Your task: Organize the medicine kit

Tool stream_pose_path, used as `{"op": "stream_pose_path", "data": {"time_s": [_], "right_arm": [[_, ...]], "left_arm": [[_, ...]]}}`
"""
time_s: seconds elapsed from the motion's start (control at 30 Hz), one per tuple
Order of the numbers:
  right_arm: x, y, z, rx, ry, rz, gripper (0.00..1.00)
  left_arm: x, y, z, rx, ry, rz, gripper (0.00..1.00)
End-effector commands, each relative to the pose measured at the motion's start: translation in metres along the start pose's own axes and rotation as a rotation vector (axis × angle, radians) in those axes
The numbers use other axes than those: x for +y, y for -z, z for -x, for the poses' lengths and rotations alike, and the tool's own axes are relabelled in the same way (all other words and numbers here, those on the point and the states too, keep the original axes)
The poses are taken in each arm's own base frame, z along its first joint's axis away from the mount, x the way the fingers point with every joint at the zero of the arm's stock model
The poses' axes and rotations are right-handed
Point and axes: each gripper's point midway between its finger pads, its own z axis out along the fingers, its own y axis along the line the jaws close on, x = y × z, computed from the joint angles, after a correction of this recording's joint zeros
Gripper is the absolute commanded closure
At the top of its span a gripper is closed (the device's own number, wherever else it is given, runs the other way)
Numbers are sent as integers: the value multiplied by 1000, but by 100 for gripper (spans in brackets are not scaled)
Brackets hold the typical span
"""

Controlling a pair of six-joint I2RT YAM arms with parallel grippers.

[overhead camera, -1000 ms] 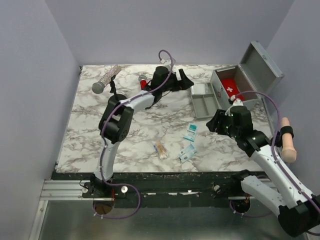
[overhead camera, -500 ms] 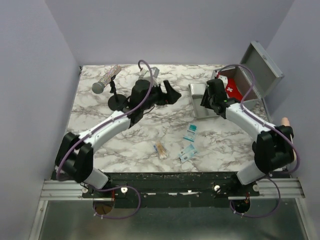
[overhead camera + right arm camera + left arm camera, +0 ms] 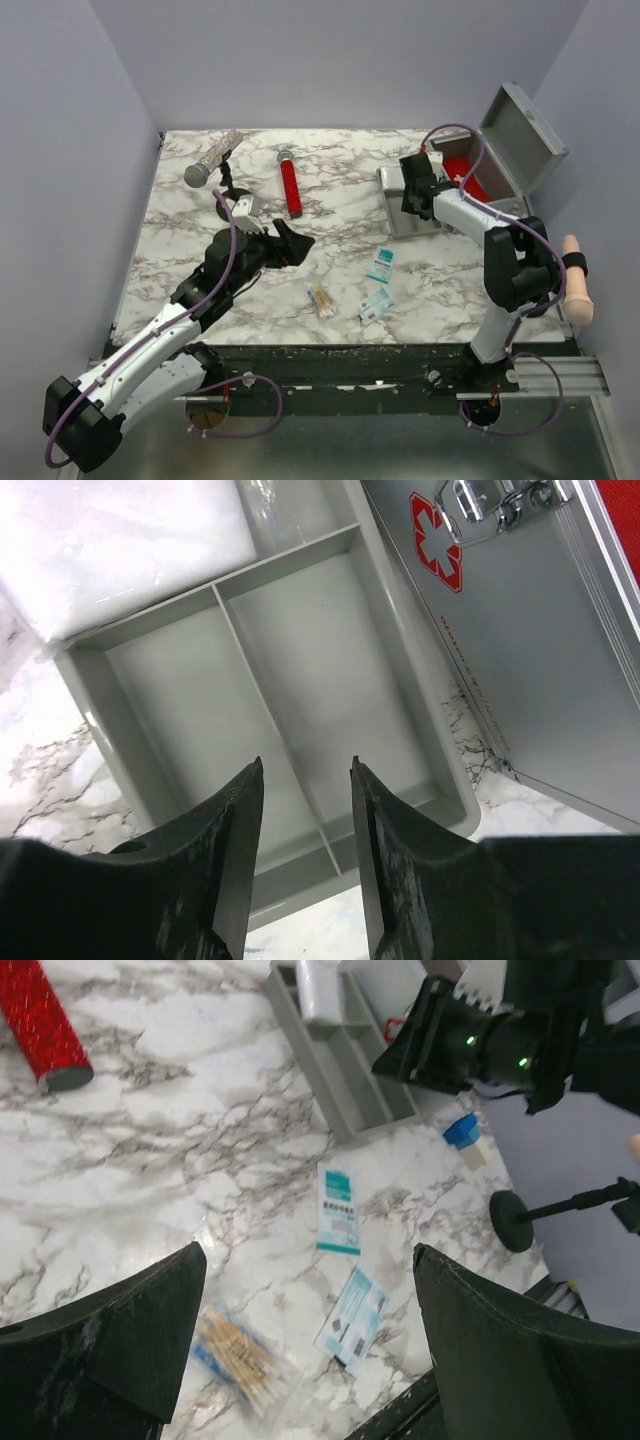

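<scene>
The medicine kit (image 3: 505, 150) stands open at the back right, lid up, with a red pouch (image 3: 463, 177) inside; its front with a red cross (image 3: 435, 540) fills the right of the right wrist view. Its grey divided tray (image 3: 398, 215) lies on the table beside it, a white packet (image 3: 120, 540) in one compartment. My right gripper (image 3: 413, 192) hovers over the tray's divider (image 3: 255, 680), open with nothing between its fingers (image 3: 305, 770). My left gripper (image 3: 288, 245) hangs open and empty over the table's middle left (image 3: 308, 1260).
Two teal packets (image 3: 380, 265) (image 3: 375, 305) and a bag of swabs (image 3: 320, 298) lie near the front. A red tube (image 3: 290, 186) lies at the back. A silver microphone (image 3: 212, 160) on a black stand is back left. A blue-capped vial (image 3: 462, 1135) sits by the tray.
My left arm pulled back from the far edge toward the near left, and the red tube now lies in plain sight. My right gripper moved back and down over the tray, jaws narrower.
</scene>
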Motion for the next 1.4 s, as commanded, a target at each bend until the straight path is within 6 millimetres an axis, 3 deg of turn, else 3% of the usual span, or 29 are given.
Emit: {"op": "stream_pose_path", "data": {"time_s": [0.0,0.33,0.73,1.1,1.37], "right_arm": [[-8,-9,-7,58,43,-59,52],[7,-28,-24,165,93,-31,63],[33,-22,-36,233,132,134,99],[69,27,-17,73,275,315,99],[112,77,-3,-118,524,434,99]], "left_arm": [[23,5,-32,74,22,65,5],[23,12,-36,76,15,43,5],[20,9,-44,98,34,14,5],[20,12,-46,93,38,5,6],[16,21,-34,53,26,-1,6]]}}
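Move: The tray's middle divider lies about 2 cm to the right hand's left, level with it forward and some 5 cm below. The white packet in the tray's rear compartment is about 10 cm ahead and 8 cm left of the hand; the red first-aid pouch in the case is some 9 cm ahead and 13 cm right; the teal sachet is 15 cm back and 11 cm left. The divider is some 17 cm ahead, 28 cm right and 21 cm below the left hand. The right fingers close from half open and pinch the thin divider between the front compartments, having sunk about 4 cm and edged left; then they draw the tray left and a little back, rising about 5 cm, while the hand turns counter-clockwise, some 30 degrees overall. The empty left hand drops about 4 cm and eases slightly back, fingers still open. ##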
